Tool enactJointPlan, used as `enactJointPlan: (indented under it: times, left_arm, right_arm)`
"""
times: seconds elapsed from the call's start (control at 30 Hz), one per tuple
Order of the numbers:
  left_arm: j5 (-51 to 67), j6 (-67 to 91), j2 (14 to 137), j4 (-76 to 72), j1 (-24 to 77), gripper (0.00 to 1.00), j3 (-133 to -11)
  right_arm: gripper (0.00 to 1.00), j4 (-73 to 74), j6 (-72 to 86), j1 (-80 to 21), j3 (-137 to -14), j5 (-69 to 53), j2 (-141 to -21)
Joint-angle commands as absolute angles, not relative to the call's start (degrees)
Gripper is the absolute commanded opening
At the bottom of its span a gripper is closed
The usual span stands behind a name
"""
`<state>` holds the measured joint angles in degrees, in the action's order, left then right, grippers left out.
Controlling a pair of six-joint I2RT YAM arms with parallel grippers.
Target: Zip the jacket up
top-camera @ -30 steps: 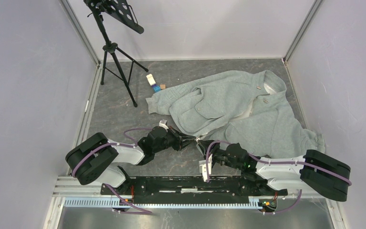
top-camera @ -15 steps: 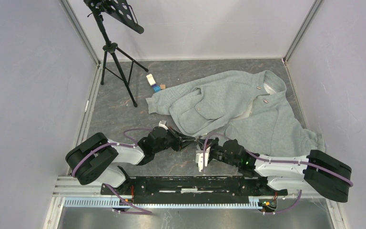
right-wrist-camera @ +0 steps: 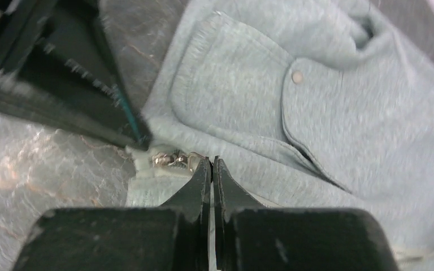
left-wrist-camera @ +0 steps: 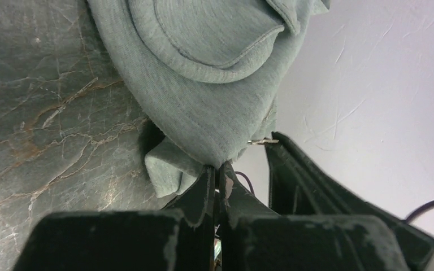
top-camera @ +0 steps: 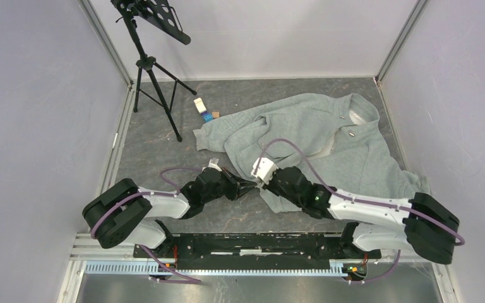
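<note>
The light grey-green fleece jacket (top-camera: 328, 136) lies spread over the middle and right of the floor, collar to the back right. Its lower front corner comes to a point between my two grippers. My left gripper (top-camera: 250, 185) is shut on that hem corner (left-wrist-camera: 215, 158), and a fold of fleece (left-wrist-camera: 166, 169) hangs beside the tips. My right gripper (right-wrist-camera: 211, 161) is shut, and its tips pinch the ring of the metal zipper pull (right-wrist-camera: 172, 160) at the bottom of the pale zipper tape. In the top view my right gripper (top-camera: 261, 184) meets the left one tip to tip. A rounded patch pocket (right-wrist-camera: 231, 96) lies just beyond.
A black music stand on a tripod (top-camera: 155, 69) stands at the back left. A small white and blue item (top-camera: 203, 108) lies near the jacket's sleeve. Grey walls close in the marbled floor (top-camera: 158, 151) on three sides, and a metal rail (top-camera: 246, 243) runs along the near edge.
My right arm has swung up from the near side to over the jacket's hem, and its gripper has closed on the zipper pull. The left gripper has held its grip in place.
</note>
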<state>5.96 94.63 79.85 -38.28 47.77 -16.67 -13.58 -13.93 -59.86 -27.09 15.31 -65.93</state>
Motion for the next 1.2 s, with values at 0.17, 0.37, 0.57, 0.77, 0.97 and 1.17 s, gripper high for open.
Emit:
enactJointPlan:
  times: [0.17,0.37,0.57,0.77,0.97,1.17]
  left_arm:
    - [4.43,85.95,76.70,-38.66,49.04,0.02,-16.27]
    - [4.31,76.91,72.68,-40.08,49.13,0.02,-15.43]
    - [8.34,71.40,72.81,-39.94,48.96,0.02,-15.08]
    - [11.65,65.86,72.81,-34.65,48.02,0.02,-16.48]
    - [13.99,61.61,71.02,-31.94,45.03,0.02,-16.66]
    - [19.97,58.51,70.64,-30.22,42.65,0.02,-17.98]
  right_arm:
    - [0.00,23.60,11.50,-58.81,-49.02,34.40,-78.56]
    - [0.00,35.82,15.50,-58.92,-52.03,42.74,-77.99]
    - [0.00,37.87,16.30,-58.59,-51.76,51.87,-75.75]
    - [0.00,33.86,11.61,-57.30,-50.75,47.41,-73.76]
    - [0.00,39.41,15.60,-58.27,-50.89,48.39,-71.97]
    - [0.00,45.27,17.97,-61.33,-52.55,54.77,-73.07]
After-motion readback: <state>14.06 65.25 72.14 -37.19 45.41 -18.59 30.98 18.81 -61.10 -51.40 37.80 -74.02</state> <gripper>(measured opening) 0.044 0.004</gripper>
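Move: The right hand already holds the zip pull, with the slider about 2 cm to its left and 1 cm back. The open zipper gap it is bound for lies some 19 cm right, 11 cm ahead and 8 cm lower; the jacket pocket is about 13 cm ahead and 5 cm right. The left hand pinches the hem end, and from it the gap lies about 21 cm right and 12 cm ahead. Right hand drags the pull about 5 cm rightward, turning clockwise; left raises its still-pinched hem end 4 cm. ##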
